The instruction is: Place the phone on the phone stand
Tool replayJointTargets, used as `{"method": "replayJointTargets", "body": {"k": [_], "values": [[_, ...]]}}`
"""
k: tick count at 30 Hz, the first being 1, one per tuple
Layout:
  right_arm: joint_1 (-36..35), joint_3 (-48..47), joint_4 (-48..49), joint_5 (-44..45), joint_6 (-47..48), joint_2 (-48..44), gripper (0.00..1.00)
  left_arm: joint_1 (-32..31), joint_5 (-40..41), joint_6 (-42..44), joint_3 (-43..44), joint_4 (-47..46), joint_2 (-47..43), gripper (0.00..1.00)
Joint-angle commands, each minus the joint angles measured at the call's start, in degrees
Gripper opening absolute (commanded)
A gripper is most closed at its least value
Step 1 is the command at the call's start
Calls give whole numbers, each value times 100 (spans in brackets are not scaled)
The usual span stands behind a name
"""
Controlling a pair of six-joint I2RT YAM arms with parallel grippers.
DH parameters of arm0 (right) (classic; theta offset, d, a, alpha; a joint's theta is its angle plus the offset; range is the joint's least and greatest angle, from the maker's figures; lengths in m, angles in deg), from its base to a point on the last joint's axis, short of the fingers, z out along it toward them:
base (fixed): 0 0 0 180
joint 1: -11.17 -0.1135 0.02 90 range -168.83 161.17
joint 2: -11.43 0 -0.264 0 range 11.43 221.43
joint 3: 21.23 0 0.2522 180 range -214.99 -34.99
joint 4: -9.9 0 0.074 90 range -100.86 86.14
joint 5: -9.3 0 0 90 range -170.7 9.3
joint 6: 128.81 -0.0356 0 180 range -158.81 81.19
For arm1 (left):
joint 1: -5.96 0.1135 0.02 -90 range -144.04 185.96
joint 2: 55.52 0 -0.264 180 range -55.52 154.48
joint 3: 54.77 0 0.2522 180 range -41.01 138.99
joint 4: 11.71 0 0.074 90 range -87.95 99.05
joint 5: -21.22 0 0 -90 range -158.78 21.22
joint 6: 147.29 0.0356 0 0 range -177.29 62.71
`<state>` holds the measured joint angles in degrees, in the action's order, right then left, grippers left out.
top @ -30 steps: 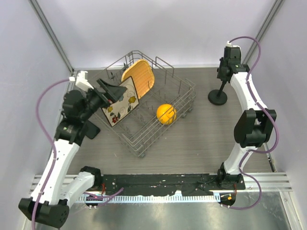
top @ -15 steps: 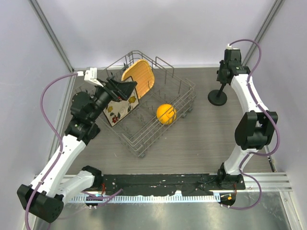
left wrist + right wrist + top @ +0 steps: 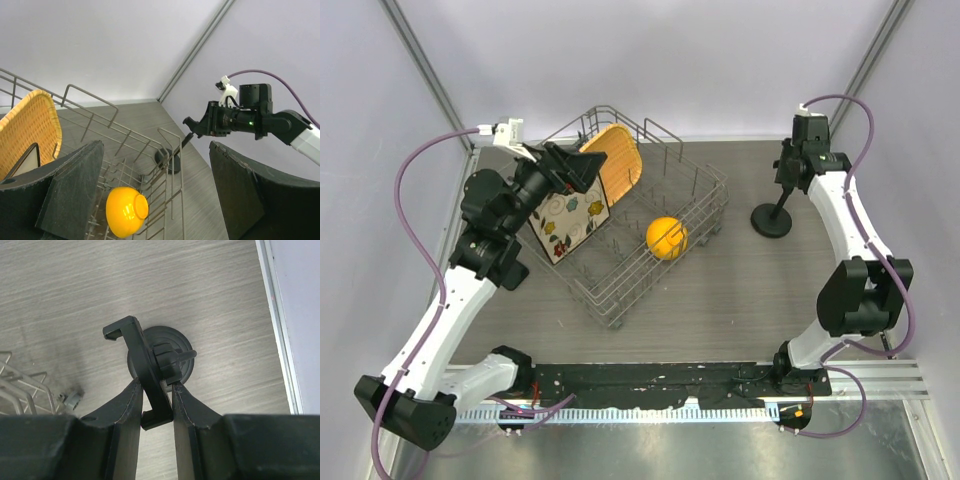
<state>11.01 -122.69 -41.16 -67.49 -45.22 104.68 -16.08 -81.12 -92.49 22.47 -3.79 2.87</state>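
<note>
The phone stand [image 3: 772, 220] is black, with a round disc base at the back right of the table. My right gripper [image 3: 790, 178] is shut on its holder head [image 3: 146, 366], which sits clamped between the fingertips [image 3: 134, 395]; the base [image 3: 186, 346] shows below. The right gripper [image 3: 156, 385] points down at it at a slant. My left gripper [image 3: 582, 168] hovers open above the back left of the dish rack, nothing between its wide fingers [image 3: 75, 190]. From the left wrist view the stand [image 3: 168, 160] and the right arm are seen beyond the rack. The phone shows partly, on the table left of the rack.
A wire dish rack [image 3: 705, 195] fills the table's middle. It holds a floral square plate [image 3: 570, 215], a wicker plate [image 3: 617, 158] and an orange bowl [image 3: 666, 238], the bowl also in the left wrist view [image 3: 126, 211]. Walls close in at the back and sides.
My left arm has risen and swung towards the back over the rack's left end. My right gripper has shifted slightly nearer, and the stand's base has slid a little nearer.
</note>
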Motion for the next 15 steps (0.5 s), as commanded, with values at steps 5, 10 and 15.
{"method": "replayJointTargets", "body": {"k": [5, 10, 15], "values": [[-220, 551, 12, 94, -167, -817, 0, 7, -22, 207, 796, 356, 374, 91], [-466, 930, 3, 216, -290, -1028, 0, 7, -32, 286, 1551, 1040, 656, 92], [-713, 1509, 82, 471, -413, -1256, 0, 7, 494, 40, 1773, 2321, 613, 96]]}}
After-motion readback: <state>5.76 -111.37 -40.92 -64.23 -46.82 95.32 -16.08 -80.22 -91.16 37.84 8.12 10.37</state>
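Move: The right gripper already holds the phone stand by its head; the stand's base is some 3 cm to its left, about level with it and roughly 19 cm below. The rack's right corner is about 18 cm left and 5 cm back, nearly as low. From the open left gripper the phone lies about 28 cm left, about level, 43 cm down, with the flowered board 4 cm ahead, 6 cm left and 32 cm below. Keep the right fingers closed on the phone stand's head and draw it back towards the robot about 5 cm, bending left by nearly 3 cm in the second half, towards the rack's side, with the wrist hardly turning. Meanwhile raise the open left gripper about 3 cm and ease it some 2 cm forward, high over the rack, touching nothing. ##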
